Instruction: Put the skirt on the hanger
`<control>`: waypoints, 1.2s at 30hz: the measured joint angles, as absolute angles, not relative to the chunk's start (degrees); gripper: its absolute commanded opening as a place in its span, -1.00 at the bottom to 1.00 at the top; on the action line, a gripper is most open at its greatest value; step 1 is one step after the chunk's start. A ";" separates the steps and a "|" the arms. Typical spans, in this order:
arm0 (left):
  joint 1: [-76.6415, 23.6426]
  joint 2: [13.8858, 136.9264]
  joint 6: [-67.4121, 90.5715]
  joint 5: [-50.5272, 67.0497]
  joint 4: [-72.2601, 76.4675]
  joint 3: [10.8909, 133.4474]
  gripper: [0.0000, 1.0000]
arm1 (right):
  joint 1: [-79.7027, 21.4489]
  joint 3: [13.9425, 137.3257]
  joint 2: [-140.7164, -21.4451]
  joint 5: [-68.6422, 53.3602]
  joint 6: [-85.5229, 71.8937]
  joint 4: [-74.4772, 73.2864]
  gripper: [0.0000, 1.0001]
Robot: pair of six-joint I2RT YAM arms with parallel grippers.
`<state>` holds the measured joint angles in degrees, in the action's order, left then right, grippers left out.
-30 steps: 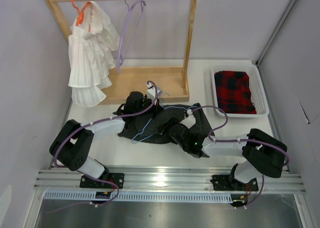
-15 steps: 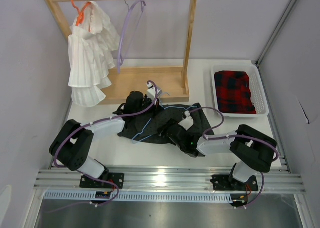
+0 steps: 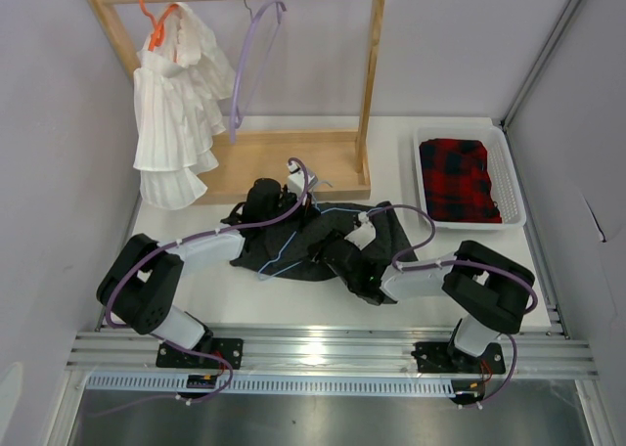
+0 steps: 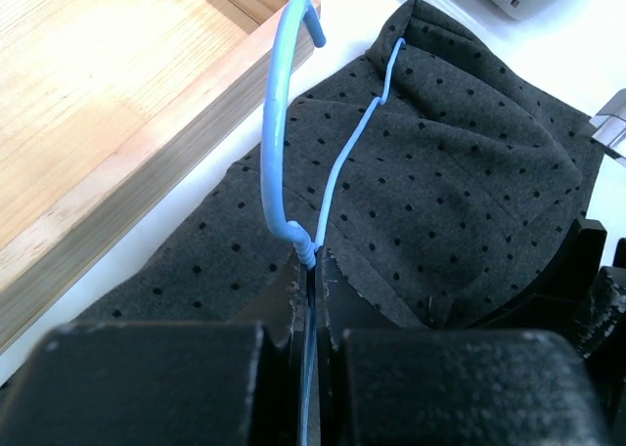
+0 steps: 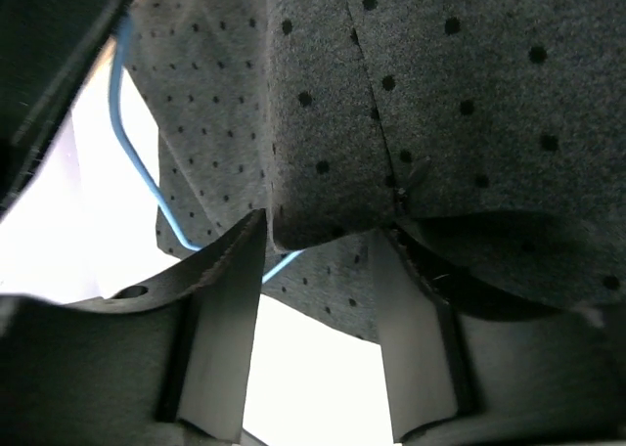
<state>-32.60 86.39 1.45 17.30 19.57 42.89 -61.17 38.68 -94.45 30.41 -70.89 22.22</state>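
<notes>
The dark dotted skirt lies crumpled on the table between my two grippers. The light-blue wire hanger rests on top of it. In the left wrist view my left gripper is shut on the hanger's neck, just below the hook, with the skirt spread beyond. In the top view the left gripper sits at the skirt's far edge. My right gripper is low on the skirt's near side. Its jaws stand apart with a fold of skirt between the fingertips, and hanger wire shows behind.
A wooden rack stands at the back, with a white pleated garment on an orange hanger and a purple hanger on its rail. A white basket holding red-and-black plaid cloth sits at the right.
My right arm has moved a little and its jaws have narrowed around a fold. The left arm and the hanger have stayed still.
</notes>
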 measured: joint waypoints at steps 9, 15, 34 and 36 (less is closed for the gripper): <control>-32.60 86.39 1.45 17.30 19.55 42.98 -1.00 | -60.55 39.38 -96.99 31.03 -69.91 23.09 -0.61; -32.60 86.39 1.43 17.30 19.57 43.03 -1.00 | -60.51 39.59 -96.03 31.57 -68.79 21.65 -1.00; -32.60 86.52 1.04 17.63 19.35 44.45 -1.00 | -59.86 41.12 -82.24 32.08 -66.92 7.66 -1.00; -32.60 86.52 0.99 17.76 19.46 44.60 -1.00 | -59.86 41.12 -80.77 32.05 -66.74 6.48 -1.00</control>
<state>-32.60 86.52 0.99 17.76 19.46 44.60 -59.86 41.12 -80.77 32.05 -66.74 6.48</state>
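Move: The skirt's waistband edge lies practically between the right hand's half-open fingertips, about 1 cm ahead and 1 cm below. From that hand, the blue hanger's neck, held in the left fingers, is some 9 cm ahead, 1 cm to the left and 5 cm higher; the hanger's free near-left end is about 12 cm left, 5 cm back and 3 cm lower. From the left hand, the waistband edge is roughly 8 cm back, 1 cm right and 6 cm below. Down about 1 cm and barely forward, the right hand shuts its half-open fingers on the skirt's waistband edge and pinches it, then lifts it by some 6 cm, drifting about 3 cm to the right on the way, with hardly any turn of the wrist. The left fingers keep their grip on the hanger's neck, rising only about 1 cm late on. ##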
